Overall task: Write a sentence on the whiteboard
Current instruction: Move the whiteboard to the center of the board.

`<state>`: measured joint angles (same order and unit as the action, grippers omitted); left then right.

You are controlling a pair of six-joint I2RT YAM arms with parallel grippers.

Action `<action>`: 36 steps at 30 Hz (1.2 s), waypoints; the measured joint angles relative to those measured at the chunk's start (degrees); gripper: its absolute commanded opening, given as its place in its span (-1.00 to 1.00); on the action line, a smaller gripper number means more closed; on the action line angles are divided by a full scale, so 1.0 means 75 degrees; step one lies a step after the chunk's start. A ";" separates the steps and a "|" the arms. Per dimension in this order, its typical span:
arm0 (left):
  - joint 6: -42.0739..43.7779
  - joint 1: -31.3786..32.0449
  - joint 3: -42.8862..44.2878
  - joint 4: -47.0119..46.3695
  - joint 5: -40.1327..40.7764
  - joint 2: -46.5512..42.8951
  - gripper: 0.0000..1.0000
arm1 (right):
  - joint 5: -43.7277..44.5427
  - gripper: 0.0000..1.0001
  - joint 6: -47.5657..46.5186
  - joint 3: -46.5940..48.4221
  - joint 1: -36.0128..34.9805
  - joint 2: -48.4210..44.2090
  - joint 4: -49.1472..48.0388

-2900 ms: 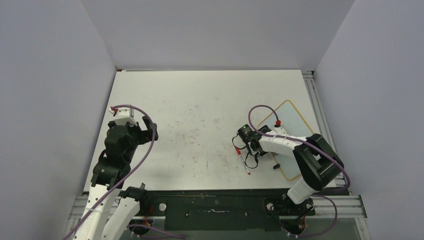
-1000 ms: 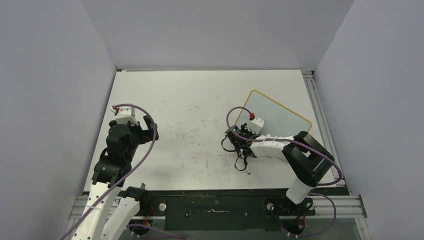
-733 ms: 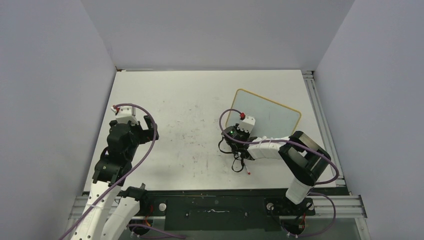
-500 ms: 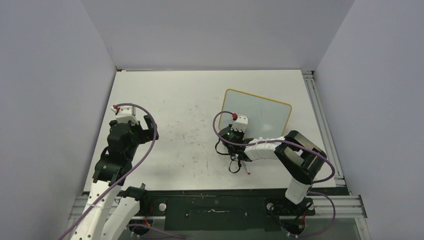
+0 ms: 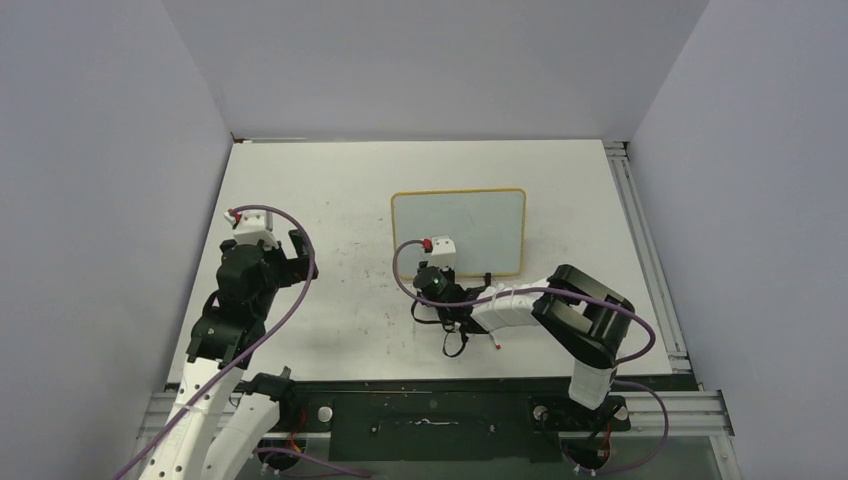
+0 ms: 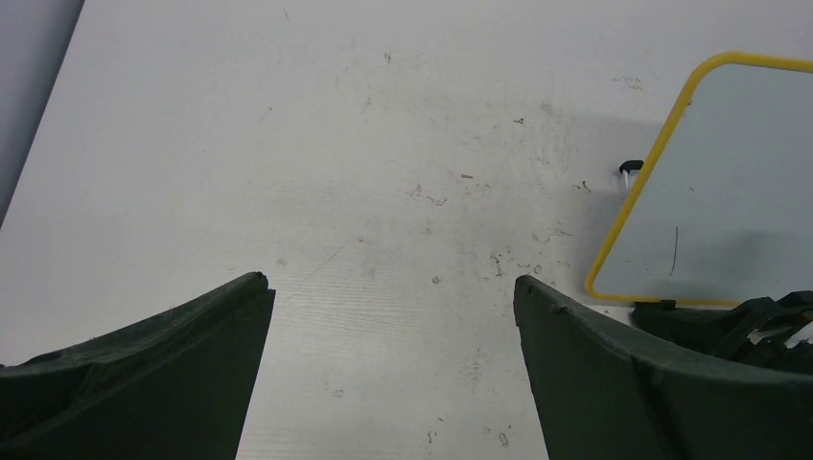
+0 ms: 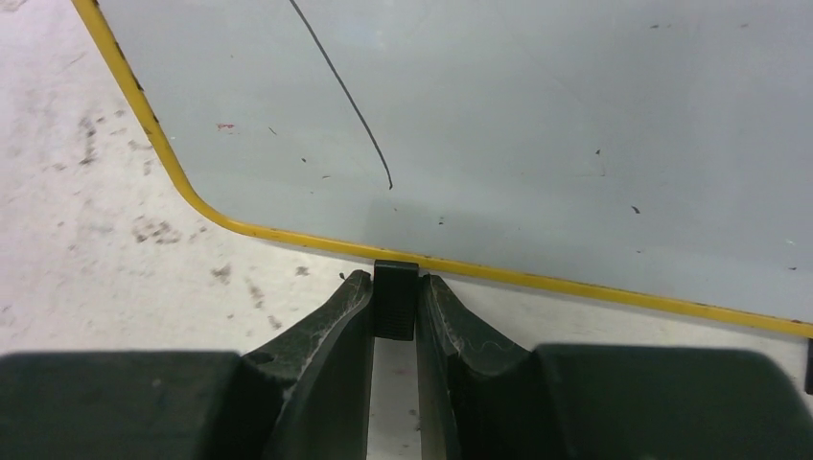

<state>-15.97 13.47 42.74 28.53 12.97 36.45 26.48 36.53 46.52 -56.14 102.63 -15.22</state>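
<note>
The whiteboard, white with a yellow-tan frame, lies flat near the table's middle, its long sides level across the top view. My right gripper is at its near edge, shut on a small black foot of the board just outside the frame, close to a rounded corner. No sentence shows on the board's face, only one thin dark stroke and a few specks. My left gripper stands wide open over bare tabletop at the left, apart from the board.
A marker with a red tip lies on the table beside the right forearm, partly hidden by it. Grey scuffs dot the tabletop. Grey walls close three sides, and a metal rail runs along the right edge.
The right gripper has dragged the whiteboard from the right side leftward to the middle, turning it from slanted to level. The left arm has stayed put.
</note>
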 measured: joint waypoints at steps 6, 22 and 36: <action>0.0012 -0.0003 0.0000 0.0000 0.0009 0.0020 0.92 | -0.0341 -0.89 -0.0443 0.0070 -0.0475 0.0175 -0.0423; 0.0012 0.0000 0.0000 0.0000 0.0009 0.0067 0.92 | -0.0979 0.15 -0.0845 0.0076 -0.0921 0.0122 -0.0411; 0.0020 0.0000 0.0000 0.0000 0.0003 0.0105 0.92 | -0.1180 0.56 -0.0944 -0.0192 -0.1075 -0.1818 0.0816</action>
<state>-15.81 13.47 42.74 28.53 12.99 37.23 17.63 29.45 45.08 -64.20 88.99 -9.10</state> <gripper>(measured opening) 0.961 0.777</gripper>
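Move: The right fingers already pinch the black foot near the whiteboard's left near corner; the whiteboard's middle lies about 8 cm ahead, 7 cm to the right and some 6 cm above, the board seeming to lean up away from the hand. Its other foot is level ahead-wise, some 13 cm to the right, and the marker about 8 cm back and 12 cm right. From the left hand, the whiteboard is roughly 34 cm right, 10 cm ahead and 15 cm below. Still gripping the foot, the right hand drags the whiteboard low over the table, about 5 cm left and 4 cm back towards the robot, turning some 15 degrees counter-clockwise on the way, and comes to a brief stop. There the fingers open wide and let go of the foot; the hand eases back about 3 cm and then rises some 6 cm clear, swinging a few degrees further counter-clockwise. ##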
